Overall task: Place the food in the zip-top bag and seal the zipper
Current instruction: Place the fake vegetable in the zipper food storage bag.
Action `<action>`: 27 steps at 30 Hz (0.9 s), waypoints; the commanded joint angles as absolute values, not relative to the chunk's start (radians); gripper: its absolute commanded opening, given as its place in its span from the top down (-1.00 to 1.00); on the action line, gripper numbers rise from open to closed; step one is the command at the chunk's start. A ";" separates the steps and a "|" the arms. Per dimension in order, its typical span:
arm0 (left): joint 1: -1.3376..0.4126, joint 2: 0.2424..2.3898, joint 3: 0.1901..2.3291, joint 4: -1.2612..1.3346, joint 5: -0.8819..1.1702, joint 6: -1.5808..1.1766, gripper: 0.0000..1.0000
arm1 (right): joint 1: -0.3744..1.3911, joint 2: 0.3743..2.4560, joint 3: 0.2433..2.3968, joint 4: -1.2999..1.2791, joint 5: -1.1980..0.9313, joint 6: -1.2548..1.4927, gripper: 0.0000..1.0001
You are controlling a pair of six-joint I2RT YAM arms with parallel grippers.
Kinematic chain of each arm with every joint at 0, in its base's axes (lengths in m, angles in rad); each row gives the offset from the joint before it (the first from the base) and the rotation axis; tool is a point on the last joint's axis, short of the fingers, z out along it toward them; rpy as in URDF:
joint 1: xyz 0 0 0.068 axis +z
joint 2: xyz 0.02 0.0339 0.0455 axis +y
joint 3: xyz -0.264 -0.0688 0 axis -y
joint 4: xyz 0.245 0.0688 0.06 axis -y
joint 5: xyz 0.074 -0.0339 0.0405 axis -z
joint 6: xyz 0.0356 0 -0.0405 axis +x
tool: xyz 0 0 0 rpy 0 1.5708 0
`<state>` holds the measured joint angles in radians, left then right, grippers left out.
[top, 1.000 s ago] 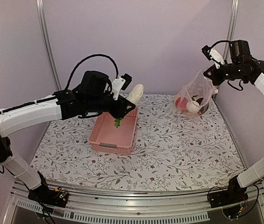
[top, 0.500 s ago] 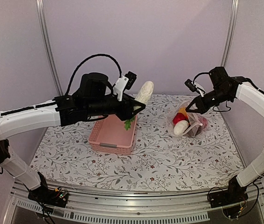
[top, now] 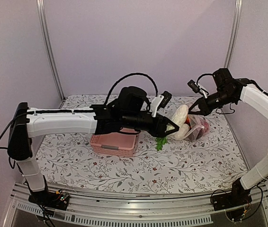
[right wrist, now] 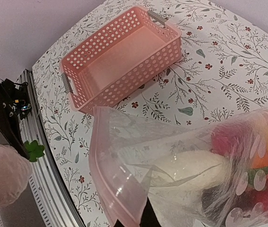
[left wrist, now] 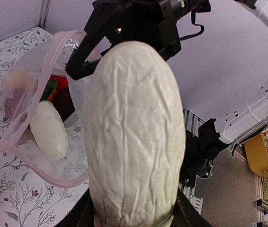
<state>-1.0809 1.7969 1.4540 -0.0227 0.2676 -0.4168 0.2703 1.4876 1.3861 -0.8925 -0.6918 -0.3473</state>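
Observation:
My left gripper (top: 171, 126) is shut on a long white radish-like piece (top: 180, 116) with green leaves (top: 161, 143) at its lower end, and it fills the left wrist view (left wrist: 133, 137). Its tip is at the mouth of the clear zip-top bag (top: 195, 126). My right gripper (top: 194, 109) is shut on the bag's top edge and holds the mouth open. In the right wrist view the pale pink zipper (right wrist: 106, 182) curves round the open mouth. Another white piece (right wrist: 191, 170) and red (right wrist: 228, 139) and orange (right wrist: 266, 158) food lie inside.
The pink lattice basket (top: 106, 143) stands on the flowered tablecloth left of the bag, partly behind my left arm. It looks empty in the right wrist view (right wrist: 120, 59). The table's metal front rail (top: 124, 208) runs along the near edge.
My left arm has swung right from over the basket, carrying the white piece to the bag's mouth. My right gripper lowered the bag from up high to the table, then stayed still.

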 commanded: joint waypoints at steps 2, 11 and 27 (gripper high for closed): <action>-1.098 1.898 1.569 -0.093 0.319 -0.543 0.26 | 0.278 1.436 1.378 -0.869 -0.701 -0.339 1.00; -1.082 2.026 1.712 -0.213 0.379 -0.643 0.33 | 0.279 1.395 1.351 -0.836 -0.686 -0.329 1.00; -1.008 2.087 1.760 -0.238 0.470 -0.860 0.38 | 0.298 1.347 1.320 -0.823 -0.616 -0.336 1.00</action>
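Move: The left hand holds the white fake vegetable. The bag's mouth is about 5 cm to its right, 3 cm ahead and 6 cm down. The food already in the bag lies about 14 cm right, 8 cm ahead and 16 cm below; the basket is about 24 cm left, 6 cm ahead and 17 cm below. From the right hand, pinching the rim, the mouth's middle lies about 3 cm back, 2 cm left and 6 cm below. Left hand lowers the gripped vegetable about 5 cm, also rightward, into the bag's mouth, rolling some 30 degrees. ##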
